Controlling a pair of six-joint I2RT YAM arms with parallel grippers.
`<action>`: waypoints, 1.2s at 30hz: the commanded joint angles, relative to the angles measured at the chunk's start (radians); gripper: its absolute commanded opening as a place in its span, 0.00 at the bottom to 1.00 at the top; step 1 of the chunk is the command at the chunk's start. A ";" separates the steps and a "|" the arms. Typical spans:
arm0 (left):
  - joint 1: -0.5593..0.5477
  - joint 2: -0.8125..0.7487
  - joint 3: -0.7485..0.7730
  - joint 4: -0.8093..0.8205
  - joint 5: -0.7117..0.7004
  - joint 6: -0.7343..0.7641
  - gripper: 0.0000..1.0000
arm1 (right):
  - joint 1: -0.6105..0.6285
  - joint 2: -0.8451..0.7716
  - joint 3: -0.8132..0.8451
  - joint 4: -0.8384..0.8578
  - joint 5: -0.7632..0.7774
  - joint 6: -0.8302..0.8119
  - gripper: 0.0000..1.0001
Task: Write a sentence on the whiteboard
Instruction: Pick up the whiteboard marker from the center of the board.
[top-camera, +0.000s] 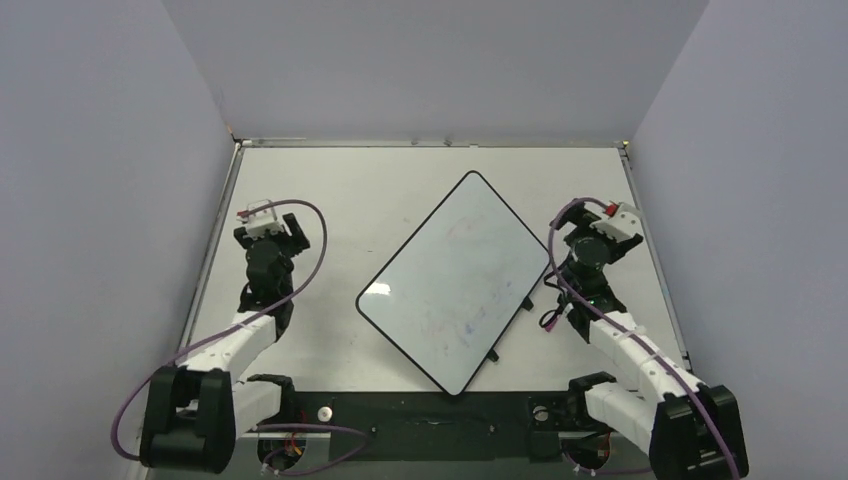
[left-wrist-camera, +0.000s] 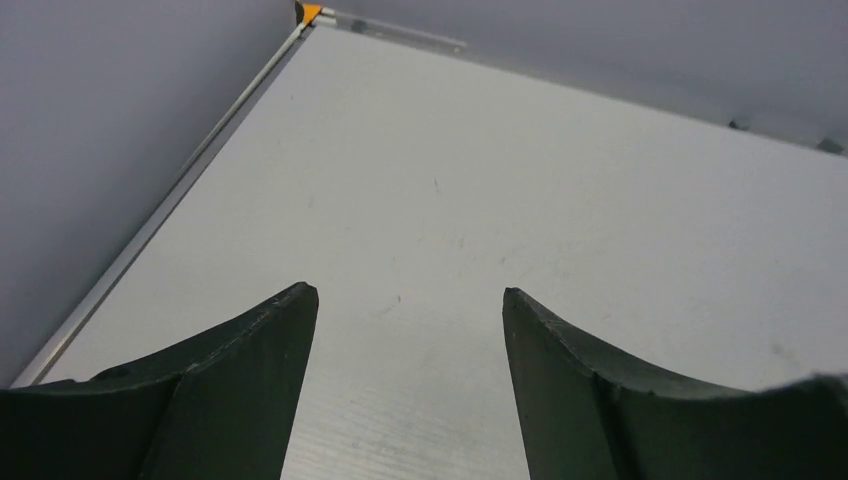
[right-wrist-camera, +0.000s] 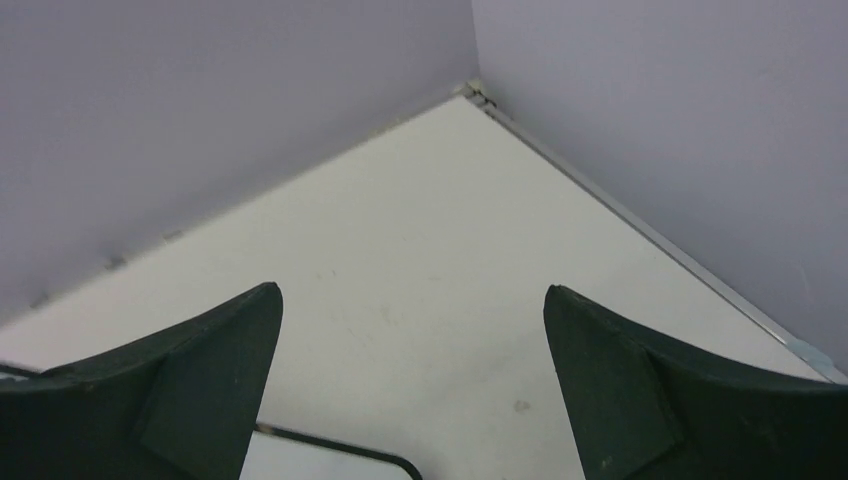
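The whiteboard lies turned diagonally in the middle of the table, glossy white with a thin black rim. No pink sentence shows on it, only faint purple smudges near its lower part. My left gripper is open and empty, left of the board and apart from it. In the left wrist view it holds nothing, with bare tabletop beyond. My right gripper is open and empty just off the board's right corner. In the right wrist view it hangs above that rounded corner.
A small black piece and a pink-tipped thing lie by the board's right edge, and another small dark piece lies near its lower edge. Grey walls close in the off-white tabletop on three sides.
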 joint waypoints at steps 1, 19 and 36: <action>-0.001 -0.161 0.101 -0.307 -0.016 -0.185 0.66 | -0.049 -0.126 0.186 -0.482 0.057 0.454 1.00; 0.025 -0.678 -0.088 -0.659 -0.064 -0.633 0.97 | -0.116 -0.193 0.326 -1.269 -0.053 0.720 0.92; -0.044 -0.688 -0.159 -0.625 -0.143 -0.614 0.97 | -0.163 0.033 0.232 -1.210 -0.245 0.651 0.68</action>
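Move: Behind and below the right hand lies the whiteboard marker, about 12 cm back, 1 cm to the left and some 21 cm down, flat on the table. The whiteboard's nearest corner is 13 cm farther out than the marker and 4 cm left of it; the black clip on the board's edge stands 10 cm left of the marker, about level with it. From the left hand the marker is roughly 68 cm to the right, 12 cm back and 16 cm down. Rising first by some 6 cm, the empty right hand then draws back about 10 cm and sinks to hover above the marker, pitching its fingers from level to steeply down and partly closing them. The empty left hand also lifts briefly, pulls back about 9 cm and settles near its old height, rolling its left side down some 30 degrees while its fingers open wide. ##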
